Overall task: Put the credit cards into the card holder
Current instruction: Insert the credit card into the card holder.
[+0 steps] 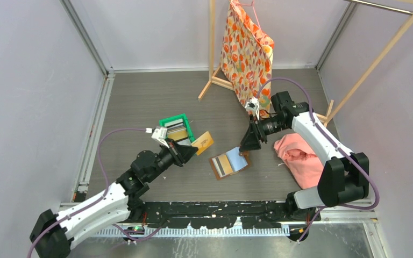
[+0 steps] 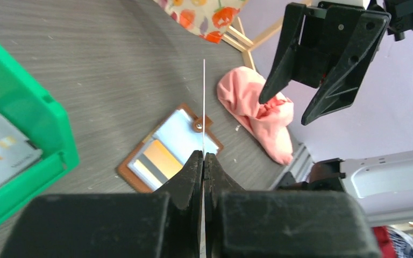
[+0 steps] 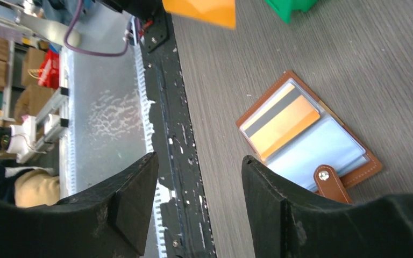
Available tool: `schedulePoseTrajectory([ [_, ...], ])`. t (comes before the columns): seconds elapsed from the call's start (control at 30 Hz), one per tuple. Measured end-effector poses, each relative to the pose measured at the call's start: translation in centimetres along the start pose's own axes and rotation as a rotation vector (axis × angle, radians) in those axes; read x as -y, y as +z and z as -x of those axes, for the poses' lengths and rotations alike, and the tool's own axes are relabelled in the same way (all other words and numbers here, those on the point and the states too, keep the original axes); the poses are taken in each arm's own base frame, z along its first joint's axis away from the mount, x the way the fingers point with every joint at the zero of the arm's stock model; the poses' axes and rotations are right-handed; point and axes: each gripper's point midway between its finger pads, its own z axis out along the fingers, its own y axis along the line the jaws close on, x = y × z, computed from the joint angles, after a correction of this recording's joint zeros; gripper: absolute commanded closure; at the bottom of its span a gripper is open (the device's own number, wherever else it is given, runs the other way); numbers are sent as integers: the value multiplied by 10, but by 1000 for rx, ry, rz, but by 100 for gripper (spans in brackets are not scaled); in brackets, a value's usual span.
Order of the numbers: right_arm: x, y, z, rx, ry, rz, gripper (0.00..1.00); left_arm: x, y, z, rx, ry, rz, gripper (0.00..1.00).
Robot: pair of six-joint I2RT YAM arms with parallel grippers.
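Observation:
The brown card holder (image 1: 229,164) lies open on the table, light-blue lining up, with a tan striped card (image 3: 282,126) in a slot. My left gripper (image 1: 192,150) is shut on a tan credit card (image 1: 203,141), held off the table to the holder's left; in the left wrist view this card (image 2: 204,102) shows edge-on, rising from the fingertips. My right gripper (image 1: 243,149) hovers open and empty over the holder's right end, by the snap tab (image 3: 330,180). More cards (image 1: 176,130) lie in the green bin (image 1: 168,121).
A pink cloth (image 1: 301,153) lies right of the holder, under the right arm. A floral bag (image 1: 247,54) hangs on a wooden rack (image 1: 213,43) at the back. A black rail (image 1: 220,209) runs along the table's near edge.

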Motion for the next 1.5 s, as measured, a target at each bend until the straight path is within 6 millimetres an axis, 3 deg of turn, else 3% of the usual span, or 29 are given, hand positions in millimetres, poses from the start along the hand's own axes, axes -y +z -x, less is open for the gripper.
schedulePoseTrajectory([
  [0.37,11,14,18,129,215,35,34,32,31,-27,-106,-124,-196,100],
  [0.67,8,21,32,162,254,66,39,52,34,-30,-131,-169,-299,100],
  [0.77,4,27,34,150,256,85,48,55,34,-29,-130,-175,-320,100],
  [1.07,-12,38,29,112,230,147,98,56,37,-32,-137,-193,-330,100],
  [1.1,-15,37,28,107,228,158,99,56,37,-32,-137,-193,-330,99],
  [1.13,-18,37,28,102,221,171,99,56,37,-32,-139,-194,-327,94],
  [1.23,-22,36,27,92,182,176,99,56,37,-33,-141,-195,-329,59],
  [1.4,-20,32,19,40,91,129,99,52,27,-31,-167,-165,-308,15],
  [1.5,-14,32,10,-22,42,92,99,49,14,-19,-185,-92,-285,0],
])
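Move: The yellow card, still pinched in the left gripper, sticks out about 3 cm ahead and 3 cm right of that hand; the open right gripper it is bound for is some 17 cm to the left hand's right, nearly level. From the right hand the card is about 14 cm left, 2 ahead, a little higher. The open card holder lies 5 cm left of the right hand and 17 below; the green box sits 11 ahead, 8 left and 16 below the left hand. The yellow card goes from left gripper to right in the air: the left hand carries it about 7 cm right and slightly back, turning some 20 degrees clockwise, while the right hand, wrist rolling, reaches forward and left, then back and left, and shuts on the card's free end. The left fingers then open wide and draw off left; the right backs off slightly rightward and sinks, keeping its pinch. ##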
